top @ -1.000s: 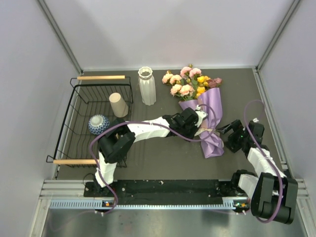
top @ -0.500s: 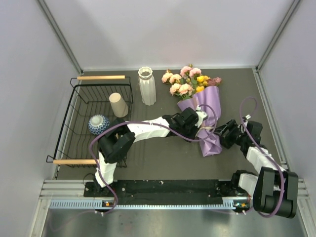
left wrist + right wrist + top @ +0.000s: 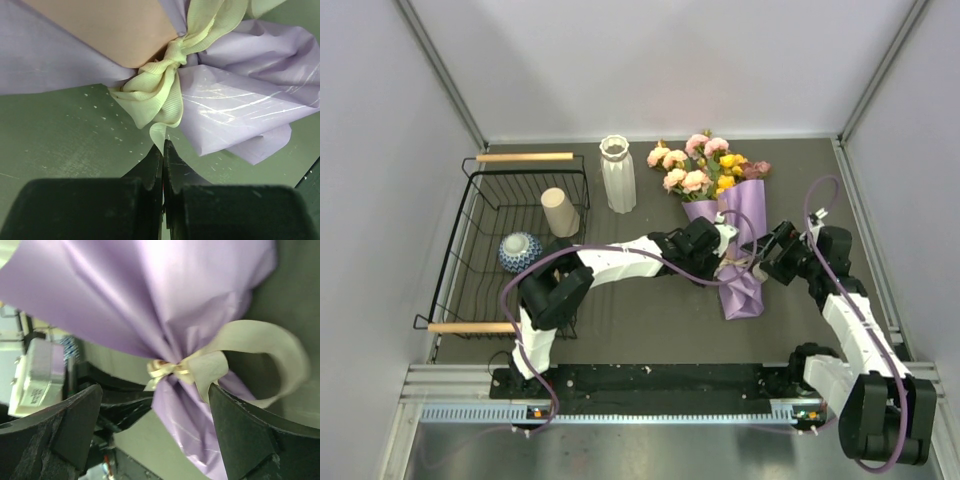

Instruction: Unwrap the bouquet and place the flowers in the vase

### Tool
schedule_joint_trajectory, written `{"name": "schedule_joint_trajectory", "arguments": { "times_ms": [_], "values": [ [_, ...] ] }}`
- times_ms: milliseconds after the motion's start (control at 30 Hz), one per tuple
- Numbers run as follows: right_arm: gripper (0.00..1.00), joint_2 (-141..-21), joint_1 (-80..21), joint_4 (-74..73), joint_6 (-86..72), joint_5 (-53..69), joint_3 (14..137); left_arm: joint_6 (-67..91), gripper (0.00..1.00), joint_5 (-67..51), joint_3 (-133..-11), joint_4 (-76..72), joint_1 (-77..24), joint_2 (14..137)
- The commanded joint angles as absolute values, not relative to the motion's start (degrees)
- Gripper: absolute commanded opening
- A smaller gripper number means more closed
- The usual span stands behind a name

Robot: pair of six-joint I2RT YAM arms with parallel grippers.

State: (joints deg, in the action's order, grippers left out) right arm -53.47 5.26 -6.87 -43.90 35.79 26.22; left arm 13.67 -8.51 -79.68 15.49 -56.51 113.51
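Observation:
The bouquet [image 3: 742, 215] lies on the dark table right of centre. Its pink, peach and yellow flowers [image 3: 703, 168] point to the back, still inside the lilac wrap [image 3: 240, 105]. A cream ribbon [image 3: 155, 95] ties the wrap's neck. My left gripper [image 3: 163, 146] is shut on the ribbon's loose tail, just left of the knot [image 3: 735, 264]. My right gripper [image 3: 155, 386] is open, with its fingers above and to the right of the tied neck and the ribbon knot [image 3: 170, 369]. The white ribbed vase [image 3: 617, 175] stands upright and empty, left of the flowers.
A black wire basket [image 3: 470, 250] with wooden handles stands at the left, holding a beige cup [image 3: 560, 212] and a blue-patterned bowl [image 3: 519, 250]. Light walls close in the table on three sides. Both arms meet at the bouquet's neck.
My right gripper has moved up and slightly left and back from beside the bouquet's tail until it is just right of the tied neck. The wrap's lower end has shifted slightly left. The left gripper keeps its hold.

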Motion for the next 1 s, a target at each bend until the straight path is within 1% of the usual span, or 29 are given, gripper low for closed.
{"name": "schedule_joint_trajectory", "arguments": {
  "times_ms": [0,133,167,267,333,467,500,567,667,700,733,833,967],
  "values": [
    [0.89,-52.3,5.0,-18.0,-38.9,22.0,30.8,14.5,0.0,-8.4,-78.8,13.9,-56.1,110.7],
    [0.91,-51.9,5.0,-22.7,-36.0,14.1,32.8,14.6,0.0,-8.7,-78.5,13.6,-56.1,110.4],
    [0.91,-51.9,5.0,-23.8,-35.4,10.2,33.5,14.6,0.0,-8.8,-78.4,13.6,-56.1,110.2],
    [0.9,-51.8,5.1,-26.1,-33.1,9.3,35.3,14.5,0.0,-9.0,-77.9,13.4,-56.1,109.9],
    [0.86,-51.3,5.0,-26.1,-32.7,11.8,34.9,14.4,0.0,-9.1,-77.7,13.2,-56.1,109.9],
    [0.8,-49.7,4.9,-20.6,-33.7,17.9,31.6,14.9,0.0,-9.2,-77.3,12.7,-56.0,109.8],
    [0.74,-49.8,5.0,-19.3,-34.0,18.8,31.1,15.0,0.0,-9.5,-77.3,12.4,-56.0,109.8],
    [0.7,-50.8,4.9,-14.6,-34.6,21.3,29.8,15.3,0.0,-9.8,-77.1,12.1,-56.1,109.8],
    [0.51,-54.0,4.9,-12.3,-35.2,23.9,30.1,15.4,0.0,-10.2,-77.1,12.1,-56.1,109.9],
    [0.43,-55.9,4.9,-12.6,-35.3,25.2,31.2,15.4,0.0,-10.2,-77.0,12.2,-56.0,109.8],
    [0.42,-56.5,4.2,-12.7,-35.9,26.2,31.3,15.4,0.0,-10.1,-76.9,12.2,-56.0,109.6],
    [0.44,-56.5,0.4,-12.8,-37.8,26.5,29.8,15.4,0.0,-10.0,-76.9,12.1,-56.1,109.5],
    [0.44,-52.3,-2.7,-13.6,-38.1,20.7,26.2,15.6,0.0,-9.9,-77.5,12.2,-56.1,110.3]
  ]
}}
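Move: The ribbon loop on the bouquet's right side lies just under the open right gripper, about 2 cm to its right, 1 cm back and some 7 cm down. The ribbon knot is roughly 4 cm left, 2 cm ahead and 8 cm below; the wrapping's lower end lies about 5 cm back and 1 cm left, 9 cm below. From the left gripper, already pinching the other ribbon tail, the loop is some 11 cm right and 2 cm back, about level in height. Swing the right gripper about 6 cm right and 3 cm down, away from the knot, rolling it some 20 degrees so its left side dips, then bring it back left about 5 cm over the ribbon loop while closing the fingers from wide open to about half. Keep the left gripper still, shut on its ribbon tail. ##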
